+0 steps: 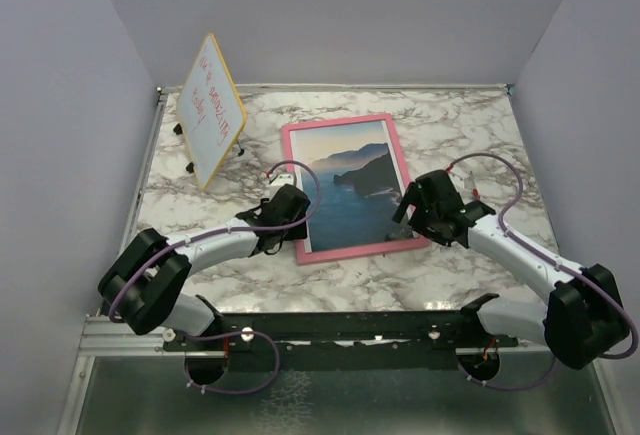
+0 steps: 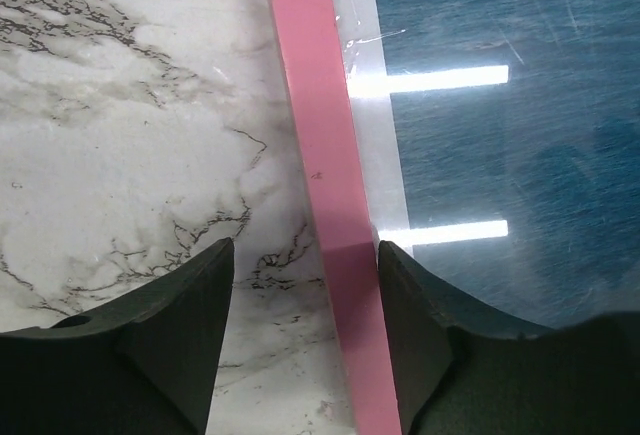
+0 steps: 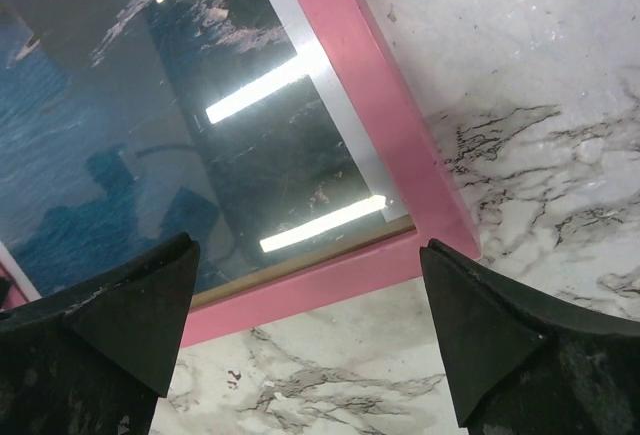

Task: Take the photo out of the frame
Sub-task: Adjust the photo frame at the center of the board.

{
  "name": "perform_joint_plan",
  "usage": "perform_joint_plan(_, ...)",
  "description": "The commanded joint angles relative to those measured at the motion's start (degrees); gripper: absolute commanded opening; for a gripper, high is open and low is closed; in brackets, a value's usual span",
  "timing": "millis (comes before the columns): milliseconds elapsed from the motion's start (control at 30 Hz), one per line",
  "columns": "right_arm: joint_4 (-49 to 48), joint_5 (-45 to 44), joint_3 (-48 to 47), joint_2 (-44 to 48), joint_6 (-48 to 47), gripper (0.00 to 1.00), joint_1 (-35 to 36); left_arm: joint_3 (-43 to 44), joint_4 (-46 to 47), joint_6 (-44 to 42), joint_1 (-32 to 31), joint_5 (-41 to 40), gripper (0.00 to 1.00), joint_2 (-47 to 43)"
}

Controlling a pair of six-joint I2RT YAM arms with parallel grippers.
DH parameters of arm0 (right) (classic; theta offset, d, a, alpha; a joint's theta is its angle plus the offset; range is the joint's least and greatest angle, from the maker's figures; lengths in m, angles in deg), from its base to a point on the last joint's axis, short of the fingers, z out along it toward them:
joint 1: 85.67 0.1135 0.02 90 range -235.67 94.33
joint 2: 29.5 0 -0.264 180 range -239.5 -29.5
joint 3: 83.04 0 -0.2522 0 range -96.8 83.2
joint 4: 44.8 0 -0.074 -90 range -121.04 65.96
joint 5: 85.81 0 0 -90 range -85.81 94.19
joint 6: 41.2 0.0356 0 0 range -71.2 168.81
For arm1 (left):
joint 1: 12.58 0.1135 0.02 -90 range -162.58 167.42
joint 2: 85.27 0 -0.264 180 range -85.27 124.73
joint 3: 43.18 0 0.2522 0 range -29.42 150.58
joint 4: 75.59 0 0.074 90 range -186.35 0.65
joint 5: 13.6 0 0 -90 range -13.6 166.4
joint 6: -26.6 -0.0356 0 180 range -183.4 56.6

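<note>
The frame [image 1: 340, 121], thin and pink, lies flat and face up in the middle of the marble table. Behind its glass is the photo [image 1: 350, 185], a dark headland over blue sea. My left gripper [image 1: 290, 217] is low over the frame's left side, near the front corner. In the left wrist view its jaws [image 2: 306, 247] straddle the pink border [image 2: 315, 105]: the right finger sits at the border's inner edge beside the photo [image 2: 500, 155], the left one stands apart over marble. My right gripper [image 3: 308, 245] hangs wide open over the frame's near right corner [image 3: 380, 125].
A yellow-edged whiteboard [image 1: 212, 110] with red writing stands tilted at the back left of the table. Grey walls close in the table on three sides. A metal rail [image 1: 330, 340] with both arm bases runs along the near edge.
</note>
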Motion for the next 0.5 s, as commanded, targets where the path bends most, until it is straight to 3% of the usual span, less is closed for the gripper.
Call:
perform_joint_plan(0,1.0,1.9,1.59,2.88,1.65,0.96,0.0,0.72,0.97,0.14,0.15,0.69,0.59,0.77)
perform_joint_plan(100,2.04,1.38,1.83,3.78,1.85,0.96,0.01,0.43,1.21,-0.26,0.18,1.75,0.48,0.69)
perform_joint_plan(167,2.8,0.87,1.94,4.15,2.04,0.96,0.02,-0.91,3.02,-1.76,0.1,3.74,0.33,0.37)
perform_joint_plan(400,4.71,-0.55,1.69,6.01,2.66,0.96,0.02,-5.33,6.77,-4.92,-0.35,10.39,0.17,0.29)
perform_joint_plan(467,5.39,-1.36,1.51,6.65,2.8,0.96,0.02,-6.27,7.71,-5.6,-0.8,11.54,0.17,0.09)
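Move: The frame's left rail runs between the left hand's open fingers, about 1 cm to the right of the hand point, level with it fore and aft, and a centimetre lower. The photo lies about 7 cm ahead and 9 cm right of that hand, and the frame's near left corner some 5 cm back, level sideways. From the right hand the left rail is about 21 cm to the left, level fore and aft, and 3 cm lower. Left fingers close to pinch the frame's left rail, shifting about 1.5 cm right; the open right hand rises slightly. ##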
